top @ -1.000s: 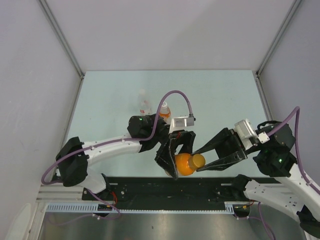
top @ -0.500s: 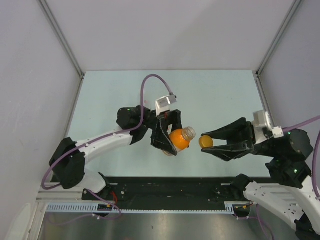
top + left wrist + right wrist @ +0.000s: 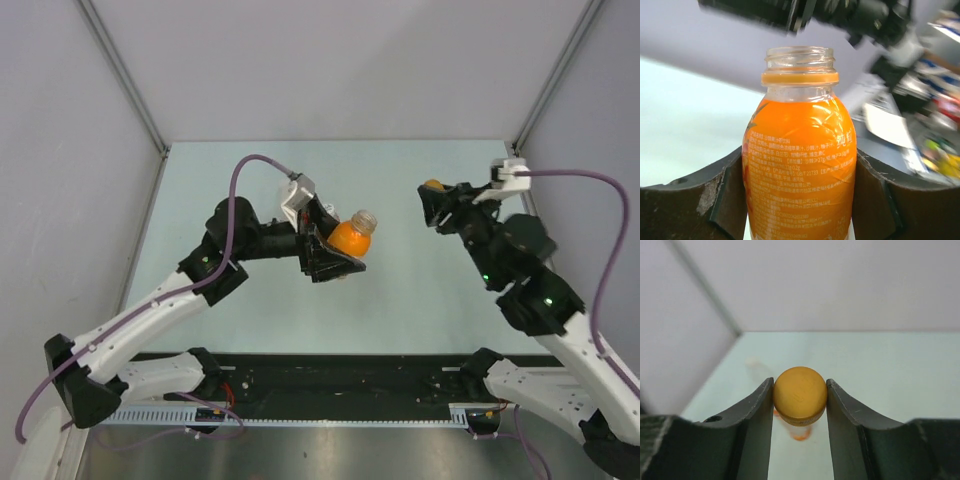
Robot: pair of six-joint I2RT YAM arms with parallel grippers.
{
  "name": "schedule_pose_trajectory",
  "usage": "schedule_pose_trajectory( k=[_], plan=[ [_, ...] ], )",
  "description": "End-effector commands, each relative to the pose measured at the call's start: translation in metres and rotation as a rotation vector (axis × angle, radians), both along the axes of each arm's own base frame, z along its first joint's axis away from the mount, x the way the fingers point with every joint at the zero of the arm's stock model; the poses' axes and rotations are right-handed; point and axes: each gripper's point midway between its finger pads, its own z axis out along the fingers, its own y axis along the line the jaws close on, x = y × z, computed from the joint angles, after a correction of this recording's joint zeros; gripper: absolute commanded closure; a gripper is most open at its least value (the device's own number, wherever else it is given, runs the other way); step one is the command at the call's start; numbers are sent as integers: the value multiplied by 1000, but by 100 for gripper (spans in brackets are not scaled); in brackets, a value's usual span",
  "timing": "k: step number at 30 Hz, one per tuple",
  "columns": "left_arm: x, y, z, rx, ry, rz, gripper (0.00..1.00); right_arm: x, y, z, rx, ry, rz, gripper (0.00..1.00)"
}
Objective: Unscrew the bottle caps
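My left gripper is shut on the body of the short squat orange bottle, held off the table with its bare threaded neck pointing right. In the left wrist view the bottle fills the gap between both fingers, and its mouth has no cap on it. My right gripper is raised at the far right, shut on the orange cap. In the right wrist view the cap is pinched between the two fingers. Behind it lie two blurred bottle shapes.
Grey walls close in the pale green table on the left, back and right. A black rail runs along the near edge between the arm bases. Purple cables loop above both wrists. The right arm shows blurred above the bottle in the left wrist view.
The orange cap has come off the bottle. My right gripper carried it away to the far right, while my left gripper moved the uncapped bottle toward the middle of the table.
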Motion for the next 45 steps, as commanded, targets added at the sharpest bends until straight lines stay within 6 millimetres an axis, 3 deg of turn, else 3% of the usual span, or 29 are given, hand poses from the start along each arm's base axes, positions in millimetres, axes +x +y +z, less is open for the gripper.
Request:
schedule_pose_trajectory(
  k=[1,2,3,4,6,7,9,10,11,12,13,15,16,17,18,22,23,24,26,27,32,36,45],
  plan=[
    [50,32,-21,145,-76,424,100,55,-71,-66,33,154,-538,100],
    [55,38,-23,165,-99,481,100,61,-75,-94,17,173,-578,100],
    [66,47,-31,215,-95,592,100,69,-92,-102,46,167,-648,100],
    [67,54,-30,226,-104,630,100,77,-94,-104,85,150,-652,100],
    [63,59,-35,258,-119,648,100,96,-110,-132,109,215,-698,100],
    [69,69,-33,259,-121,714,100,111,-112,-158,65,277,-727,100],
    [67,75,-34,258,-116,733,100,127,-117,-183,41,334,-764,100],
    [64,80,-29,237,-118,738,100,139,-125,-210,5,395,-795,100],
    [63,81,-32,236,-114,738,100,143,-126,-222,-13,426,-797,100],
    [61,83,-31,229,-114,737,100,154,-126,-222,7,410,-793,100],
    [59,84,-29,220,-113,737,100,163,-133,-246,-36,464,-821,100],
    [55,87,-28,204,-103,732,100,173,-137,-273,-72,538,-813,100],
    [53,88,-29,203,-95,728,100,180,-139,-276,-71,556,-814,100],
    [51,88,-30,208,-86,722,100,184,-145,-299,-98,613,-830,100],
    [48,87,-31,210,-86,714,100,187,-145,-307,-100,637,-818,100],
    [46,88,-36,218,-90,716,100,199,-149,-330,-126,693,-825,100],
    [46,88,-35,214,-91,718,100,206,-152,-328,-130,705,-829,100],
    [45,88,-35,215,-94,714,100,205,-154,-346,-166,762,-830,100],
    [45,87,-34,213,-100,709,100,216,-157,-346,-192,775,-835,100],
    [45,86,-35,214,-99,705,100,215,-159,-360,-221,814,-835,100],
    [45,81,-37,203,-104,698,100,233,-161,-368,-188,857,-788,100],
    [47,77,-41,220,-102,692,100,237,-164,-391,-201,957,-768,100],
    [48,69,-43,225,-95,679,100,242,-164,-405,-198,1031,-735,100]
  ],
)
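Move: The right hand holds the orange cap high up; the bare spot of table it is taken to lies about 24 cm ahead, 17 cm to the right and 43 cm below. The capped tall bottle stands some 9 cm ahead and 17 cm left of this hand, roughly 36 cm down. From the left hand, gripping the opened orange bottle, that tall bottle is about 20 cm ahead, 6 cm left and 31 cm below, the clear bottle 28 cm ahead and 15 cm left. Still pinching the orange cap, the right hand plunges about 40 cm towards the bare far-right part of the table, going forward and right as well, its fingers tipping steeply down and swinging clockwise; whether the cap touches the table can't be seen. The left hand keeps its grip on the open bottle, turns it some 40 degrees counter-clockwise and shifts left, forward and down towards the tall bottle. ##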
